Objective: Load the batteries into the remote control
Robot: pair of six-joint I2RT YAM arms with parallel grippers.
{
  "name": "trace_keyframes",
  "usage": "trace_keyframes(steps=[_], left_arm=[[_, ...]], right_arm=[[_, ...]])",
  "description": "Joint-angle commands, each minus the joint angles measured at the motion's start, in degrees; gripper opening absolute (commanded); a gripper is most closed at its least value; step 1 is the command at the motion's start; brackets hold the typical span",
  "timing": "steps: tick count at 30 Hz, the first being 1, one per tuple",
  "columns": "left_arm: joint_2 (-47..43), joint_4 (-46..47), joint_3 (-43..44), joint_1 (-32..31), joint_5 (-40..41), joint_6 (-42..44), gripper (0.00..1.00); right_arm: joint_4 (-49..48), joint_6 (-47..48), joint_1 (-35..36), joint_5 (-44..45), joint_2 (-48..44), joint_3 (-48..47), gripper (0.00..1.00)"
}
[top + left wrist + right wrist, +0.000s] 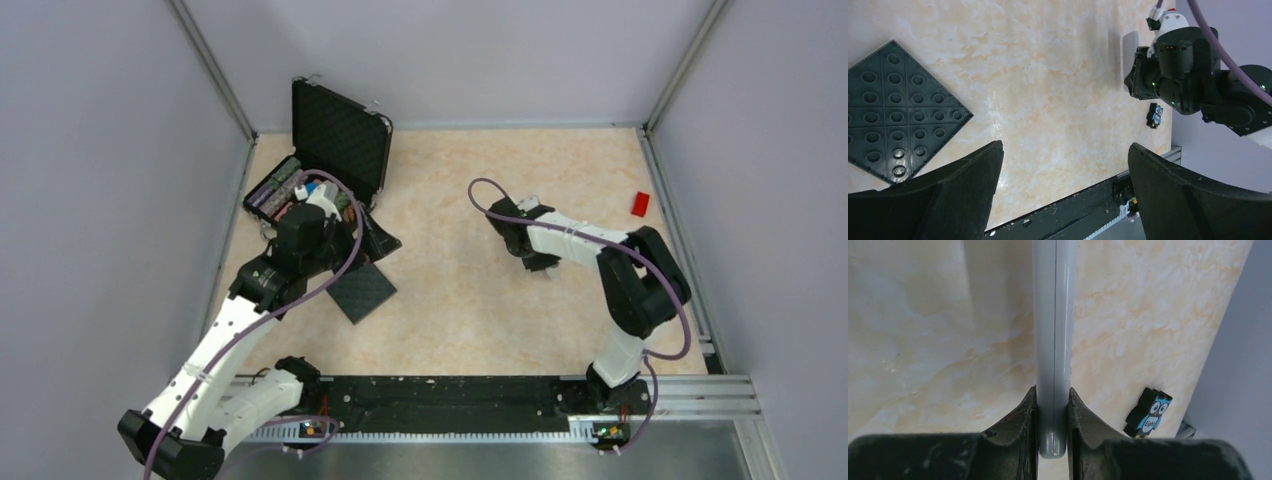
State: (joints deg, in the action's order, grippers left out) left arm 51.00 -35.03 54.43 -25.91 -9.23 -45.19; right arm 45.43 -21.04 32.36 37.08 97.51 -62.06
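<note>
The remote control (1054,315) is a thin white-grey slab seen edge-on, and my right gripper (1053,392) is shut on its near end. From the left wrist view the remote (1130,60) shows as a pale strip sticking out of the right gripper (1143,80) just above the table. From above, the right gripper (515,235) hides the remote. My left gripper (1065,147) is wide open with nothing between its black fingers (973,180); it hovers over bare table beside the case (385,243). The batteries do not show in any view.
An open black case (340,135) with small items in its tray (278,192) stands at the back left. A black studded square pad (362,293) lies by the left arm. An owl-printed block (1149,413) sits near the right gripper. A red block (640,203) lies far right.
</note>
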Motion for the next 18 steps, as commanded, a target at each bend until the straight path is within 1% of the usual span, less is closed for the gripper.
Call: trace_keyframes(steps=[1, 3, 4, 5, 6, 8, 10, 15, 18], left_arm=[[-2.9, -0.1, -1.1, 0.1, -0.4, 0.1, 0.98], [-4.1, -0.1, -1.9, 0.1, -0.5, 0.0, 0.98], [-4.5, 0.0, -2.2, 0.1, -0.8, 0.0, 0.98], [-4.8, -0.1, -2.4, 0.1, -1.1, 0.1, 0.98], [-4.9, -0.4, -2.6, 0.1, -1.4, 0.2, 0.98], [-5.1, -0.9, -2.8, 0.1, -1.6, 0.5, 0.98], [-5.2, -1.6, -2.7, 0.1, -2.1, 0.8, 0.98], [-6.0, -3.5, -2.1, 0.1, -2.6, 2.7, 0.98], [-6.8, -5.6, -1.3, 0.1, -2.4, 4.7, 0.98]], right_arm=[[0.5, 1.4, 0.1, 6.0, 3.8, -4.2, 0.1], [0.4, 1.0, 0.2, 5.8, 5.9, -4.5, 0.16], [0.4, 0.8, 0.2, 5.2, 6.6, -4.6, 0.2], [0.0, 0.8, 0.3, 4.1, 6.8, -4.4, 0.27], [-0.8, 0.8, 0.4, 2.7, 6.5, -3.8, 0.37], [-2.8, 0.8, 0.5, -0.8, 5.2, -2.7, 0.48], [-3.8, -0.1, 0.5, -4.7, 3.7, -2.2, 0.51], [-4.9, -2.4, 0.5, -13.3, -1.5, -1.5, 0.53], [-5.0, -4.1, 0.4, -17.7, -9.2, -0.6, 0.56]])
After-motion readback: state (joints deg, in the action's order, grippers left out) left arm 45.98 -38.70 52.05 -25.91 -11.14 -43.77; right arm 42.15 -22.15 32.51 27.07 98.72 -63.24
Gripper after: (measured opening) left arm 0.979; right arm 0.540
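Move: My right fingers still hold the remote on its edge by its near end. The table spot for it lies just below, its middle about 5 cm ahead and 4 cm down. From that hand the owl toy stands some 21 cm to the right and 12 cm back, and the red case about 25 cm to the right and 16 cm ahead. From my left hand the spot is roughly 37 cm to the right, 11 cm ahead and 22 cm down. With my right hand I lower the remote about 2.5 cm to the table, then spread the fingers to roughly half open and let go. Opening, I draw the hand some 4 cm to the left across the remote's near end, rolling its left side up about 15 degrees and starting to rise. My empty left hand stays wide open and backs off about 2.5 cm, away from the remote. ##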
